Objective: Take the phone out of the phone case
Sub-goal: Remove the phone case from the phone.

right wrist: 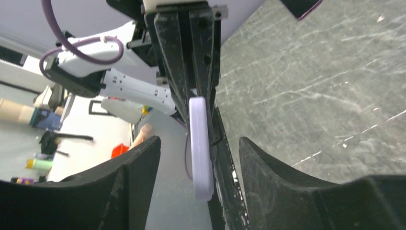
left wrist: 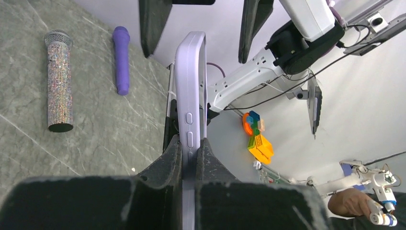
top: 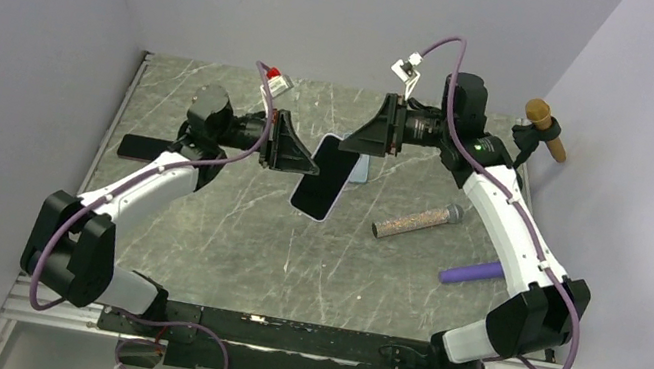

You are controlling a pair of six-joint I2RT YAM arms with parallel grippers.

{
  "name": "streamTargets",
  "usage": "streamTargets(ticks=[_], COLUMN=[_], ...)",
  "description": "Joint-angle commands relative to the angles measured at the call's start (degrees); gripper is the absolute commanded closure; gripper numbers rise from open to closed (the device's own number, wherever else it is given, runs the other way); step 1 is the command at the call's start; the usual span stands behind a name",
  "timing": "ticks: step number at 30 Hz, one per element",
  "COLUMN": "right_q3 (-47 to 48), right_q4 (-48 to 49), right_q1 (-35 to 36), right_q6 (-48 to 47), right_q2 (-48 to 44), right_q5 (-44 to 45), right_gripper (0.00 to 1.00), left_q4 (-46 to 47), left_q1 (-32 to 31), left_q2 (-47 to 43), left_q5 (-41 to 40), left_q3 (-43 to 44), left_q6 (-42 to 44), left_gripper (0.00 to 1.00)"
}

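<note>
The phone (top: 318, 186) is held in the air over the middle of the table, its black screen facing up. The lavender phone case (top: 359, 168) shows around its edges. My left gripper (top: 311, 164) is shut on the case's near end; in the left wrist view the case (left wrist: 190, 91) stands edge-on between the fingers. My right gripper (top: 357, 144) is open at the far end. Its two fingers stand apart on either side of the case (right wrist: 200, 143), not touching it.
A glittery microphone (top: 416, 223) and a purple cylinder (top: 470, 272) lie on the table's right half. A flat black object (top: 143, 148) lies at the left edge. A brown-handled tool (top: 546, 127) sits on a stand at the back right. Walls close in three sides.
</note>
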Motion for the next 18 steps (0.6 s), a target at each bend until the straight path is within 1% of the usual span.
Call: streamTargets(ticks=[1,5,6,15,16,17,18], right_q3=[3.78,1.89,1.50,4.24,4.41,4.42,4.26], right_q4=[-12.20,-8.25,-7.63,-12.12,-12.36,-12.20,-11.83], right_q1=[0.24,0.31,0.38,4.18,4.59,4.81,4.94], right_q6=[-9.57,-7.13,-6.60,-10.09,-10.26,-10.17,-9.78], right_q2=[-0.19,-0.61,-0.51,1.35,1.75,1.79,1.82], right_q5=[-3.61,-5.59,-5.82,-2.76,-2.66,-2.45,-1.82], right_gripper=[0.39,0.54,0.56,0.64,0.68,0.75,0.87], left_q4=[2.75,2.56,1.92,-3.06,-3.88,-4.23,-4.66], left_q1=[0.83,0.84,0.84,0.84,0.84,0.86,0.84], left_q2=[-0.82,-0.88,-0.89,-1.83,-1.90,-2.00,-2.15], left_q5=[5.30,7.11,7.26,7.24,7.01,6.91,6.45], left_q3=[3.58,3.87,3.99,4.98,5.20,5.30,5.38], left_q6=[1.08,1.17,1.64,5.10,5.46,5.55,5.64], left_gripper=[1.00,1.00,1.00,1.00,1.00,1.00,1.00])
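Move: My left hand already grips the left long edge of the phone in its lavender case, whose middle lies some 3 cm to that hand's right and 1 cm nearer my base. From my open right hand that middle is about 6 cm back, 3 cm left and 3 cm lower, with its far end between my fingers. The loose blue case lies on the table about 10 cm ahead of my right hand, 3 cm right and 26 cm below. I draw my right hand about 3 cm back and a little down along the far end of the phone, easing 1 cm left late on, and close my fingers until they pinch the cased phone near its far end. My left hand keeps its grip on the edge, drifting just over 1 cm back and turning some 5 degrees clockwise. ##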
